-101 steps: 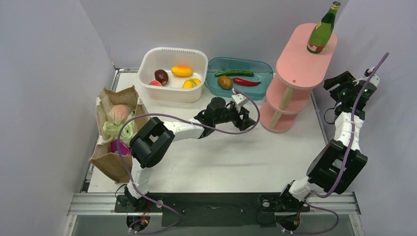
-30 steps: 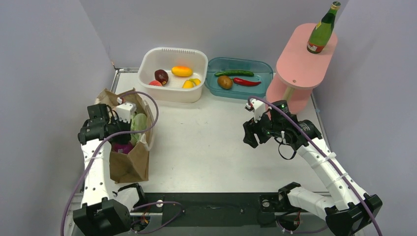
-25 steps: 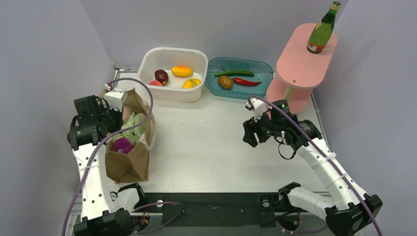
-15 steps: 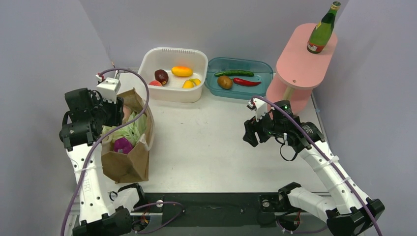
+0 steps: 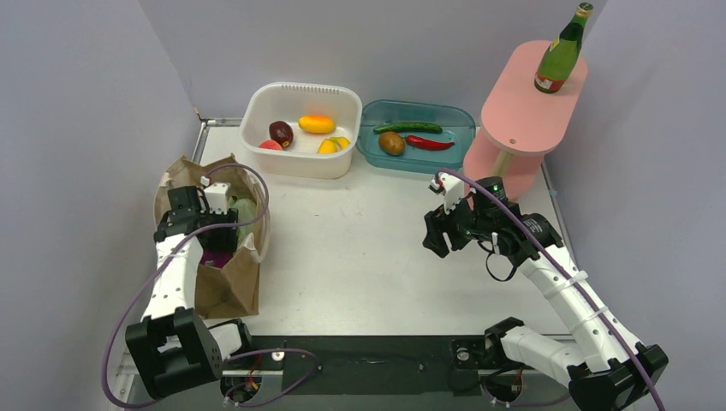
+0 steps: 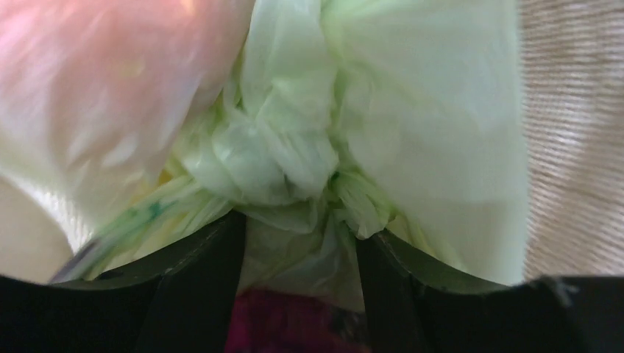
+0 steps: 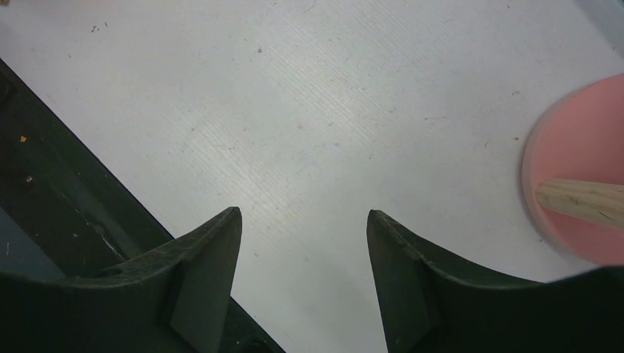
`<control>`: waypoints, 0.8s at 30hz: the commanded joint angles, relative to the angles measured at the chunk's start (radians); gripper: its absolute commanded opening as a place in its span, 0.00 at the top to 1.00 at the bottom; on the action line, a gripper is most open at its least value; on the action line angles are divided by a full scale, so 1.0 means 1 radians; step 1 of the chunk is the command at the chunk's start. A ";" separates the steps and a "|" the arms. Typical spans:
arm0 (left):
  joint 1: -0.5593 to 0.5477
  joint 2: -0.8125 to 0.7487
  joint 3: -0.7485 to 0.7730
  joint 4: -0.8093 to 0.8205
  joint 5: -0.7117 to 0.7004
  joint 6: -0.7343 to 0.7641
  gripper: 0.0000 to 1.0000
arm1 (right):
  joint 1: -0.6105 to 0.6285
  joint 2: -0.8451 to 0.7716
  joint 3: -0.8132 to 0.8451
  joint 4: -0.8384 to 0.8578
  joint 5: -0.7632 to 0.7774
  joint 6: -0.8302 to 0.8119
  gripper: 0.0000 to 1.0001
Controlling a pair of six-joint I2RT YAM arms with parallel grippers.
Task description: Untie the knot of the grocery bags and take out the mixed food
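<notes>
The brown paper bag [image 5: 224,291] stands at the table's left edge with the pale green plastic bag [image 5: 244,210] inside it. My left gripper [image 5: 219,241] reaches down into the paper bag. In the left wrist view its jaws [image 6: 298,224] stand open on either side of thin green film just below the plastic bag's knot [image 6: 283,158]. A purple packet [image 6: 283,323] shows under the film and a pinkish round item [image 6: 110,73] lies at the upper left. My right gripper [image 5: 434,235] hovers open over bare table with nothing between its fingers [image 7: 303,217].
A white tub [image 5: 300,88] with fruit and a blue tray [image 5: 419,107] holding a red chilli [image 5: 428,142] and a cucumber [image 5: 408,128] stand at the back. The pink tiered shelf [image 5: 522,103] at the back right carries a green bottle [image 5: 561,53]. Its base [image 7: 581,162] lies close to my right gripper.
My left gripper moved left from over the table and down into the paper bag, and its jaws closed a little. The right arm has moved left to over the table.
</notes>
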 commanded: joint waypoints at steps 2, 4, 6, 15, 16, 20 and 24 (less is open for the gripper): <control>-0.027 0.070 -0.108 0.312 -0.077 -0.023 0.49 | 0.008 0.013 0.008 0.047 0.015 0.008 0.41; -0.036 0.097 -0.126 0.360 -0.071 -0.019 0.57 | 0.008 0.017 0.007 0.049 0.018 0.009 0.41; -0.036 0.113 -0.115 0.357 -0.056 -0.021 0.89 | 0.008 0.023 0.008 0.050 0.021 0.008 0.41; -0.022 -0.127 0.114 0.126 0.046 -0.048 1.00 | 0.006 0.027 0.021 0.062 0.038 0.013 0.41; -0.021 -0.157 0.152 0.094 0.047 -0.048 1.00 | 0.006 0.027 0.022 0.063 0.039 0.014 0.41; -0.013 -0.202 0.249 0.025 0.070 -0.038 1.00 | 0.005 0.028 0.025 0.062 0.040 0.016 0.41; -0.010 -0.215 0.326 0.008 0.069 -0.041 1.00 | 0.005 0.032 0.031 0.062 0.040 0.014 0.41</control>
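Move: The knot of the green plastic bag is just ahead of the left hand, about 3 cm farther out and 3 cm below the open fingertips, inside the paper bag. The pink bundle lies some 7 cm ahead, 4 cm left and 4 cm below; the purple package about 2 cm back, 1 cm right and 5 cm below. From the idle right hand, the knot is roughly 50 cm left, 7 cm ahead and 13 cm below. The left hand sinks and reaches forward, pinches the knotted plastic, then lifts about 18 cm, fingers tipping up 25 degrees. ##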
